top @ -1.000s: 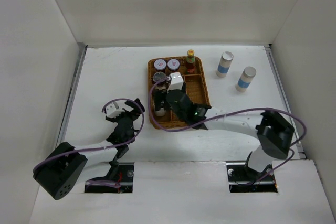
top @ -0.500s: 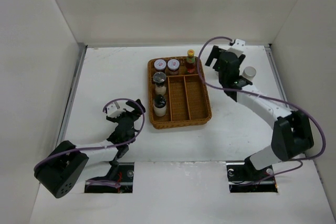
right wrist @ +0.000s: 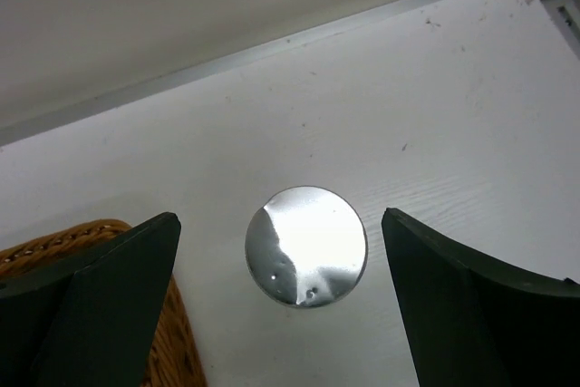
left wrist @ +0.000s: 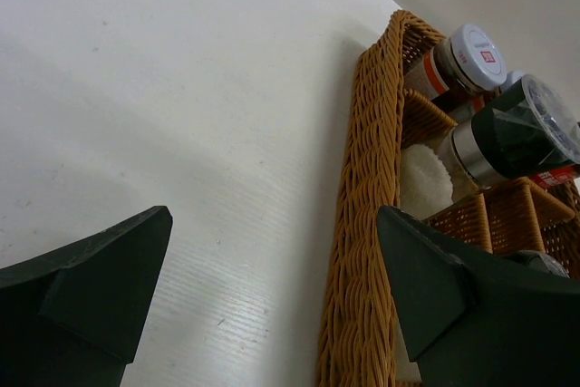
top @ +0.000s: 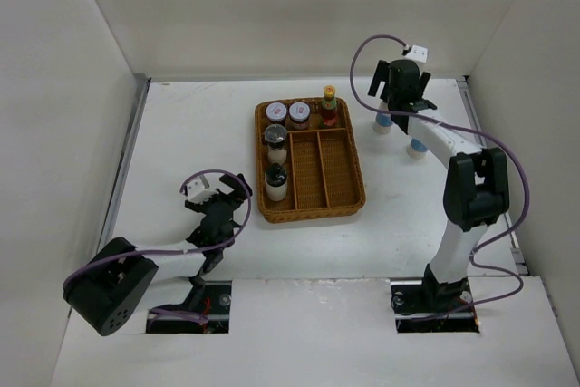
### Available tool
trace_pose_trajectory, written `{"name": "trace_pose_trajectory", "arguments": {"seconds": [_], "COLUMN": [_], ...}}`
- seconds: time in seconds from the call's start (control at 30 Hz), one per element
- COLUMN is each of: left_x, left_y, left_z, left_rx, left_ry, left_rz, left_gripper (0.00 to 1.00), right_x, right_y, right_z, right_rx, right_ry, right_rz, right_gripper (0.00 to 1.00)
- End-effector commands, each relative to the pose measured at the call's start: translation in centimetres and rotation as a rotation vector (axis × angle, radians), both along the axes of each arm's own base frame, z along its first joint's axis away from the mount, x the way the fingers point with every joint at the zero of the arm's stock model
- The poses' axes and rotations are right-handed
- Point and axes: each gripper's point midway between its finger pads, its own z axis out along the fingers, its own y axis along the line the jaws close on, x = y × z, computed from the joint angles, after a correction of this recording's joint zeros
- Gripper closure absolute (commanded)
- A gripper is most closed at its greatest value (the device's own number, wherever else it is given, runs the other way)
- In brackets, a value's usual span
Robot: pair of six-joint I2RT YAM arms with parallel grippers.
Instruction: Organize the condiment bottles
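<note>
Five condiment bottles stand in the wicker tray [top: 354, 189]: two pink-white-lidded jars [top: 277, 111] [top: 299, 112], a yellow-capped sauce bottle [top: 329, 108], a grey-lidded jar [top: 275, 137] and a black-capped white bottle [top: 275, 181]. Right of the tray stand two blue-labelled shakers [top: 383, 123] [top: 418, 146], both partly hidden by the right arm. My right gripper [top: 397, 97] hangs open above the farther shaker. Its silver cap [right wrist: 306, 246] shows between the spread fingers of the right gripper [right wrist: 279, 222], untouched. My left gripper [top: 237, 198] [left wrist: 274, 217] is open and holds nothing, low beside the tray's left wall [left wrist: 362, 224].
White walls close the table at the back and both sides. The tray's two long right compartments [top: 322, 165] hold nothing. In the right wrist view the tray's corner [right wrist: 54, 246] lies left of the shaker, with the back wall's metal strip just beyond.
My right arm has swung from the tray's front left compartment across to the back right and now hovers over a shaker. The left arm has hardly moved.
</note>
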Motion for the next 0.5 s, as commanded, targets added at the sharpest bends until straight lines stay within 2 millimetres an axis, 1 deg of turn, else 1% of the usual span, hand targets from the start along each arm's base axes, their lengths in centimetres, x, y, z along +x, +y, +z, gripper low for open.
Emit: {"name": "trace_pose_trajectory", "arguments": {"seconds": [0.0,0.07,0.23,0.27,0.3,0.37,0.4,0.43,0.47], "left_x": [0.9,0.9,1.0,1.0,1.0,1.0,1.0,1.1,1.1], "left_y": [-0.6,-0.5,-0.7,-0.7,-0.7,-0.8,-0.9,-0.8,-0.8], "left_z": [1.8,1.5,1.7,1.6,1.5,1.6,1.7,1.6,1.5], "left_rx": [-0.049,-0.044,-0.055,-0.053,-0.053,-0.057,-0.059,-0.058,-0.054], "left_ry": [-0.051,-0.044,-0.051,-0.049,-0.046,-0.048,-0.051,-0.050,-0.045], "left_rz": [-0.003,0.000,-0.008,-0.007,-0.008,-0.012,-0.015,-0.011,-0.011], "left_gripper": [0.00,0.00,0.00,0.00,0.00,0.00,0.00,0.00,0.00], "right_x": [1.1,1.4,1.9,2.1,2.2,2.0,1.7,1.2,0.6], "right_y": [0.5,0.0,-1.0,-1.1,-1.1,-1.1,-1.3,-1.8,-1.9], "right_z": [-0.2,-0.7,-2.6,-2.6,-2.6,-1.8,-0.9,0.3,1.7], "right_rx": [0.012,0.020,0.017,0.018,0.019,0.014,0.009,0.008,0.006], "right_ry": [0.023,0.028,0.062,0.061,0.059,0.040,0.016,-0.022,-0.069], "right_rz": [0.046,0.025,-0.008,-0.010,-0.010,-0.012,-0.021,-0.040,-0.052], "right_gripper": [0.00,0.00,0.00,0.02,0.10,0.28,0.35,0.40,0.43]}}
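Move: The silver-lidded bottle stands almost under the right gripper, its middle some 10 cm below and about 1 cm farther out and to the right. Its twin is roughly 6 cm nearer the base, 10 cm to the gripper's right; the yellow-capped sauce bottle in the basket is about 15 cm to its left, 2 cm ahead. From the left gripper the silver-lidded bottle lies some 45 cm right, 23 cm ahead, about level. Lower the open right gripper nearly straight down, about 6 cm, over the silver-lidded bottle, tipping the fingers some 10 degrees further down so they straddle its top. Once almost at the bottom, close the fingers to roughly two thirds open and pinch the bottle by its lid end, easing about 1 cm to the right. ##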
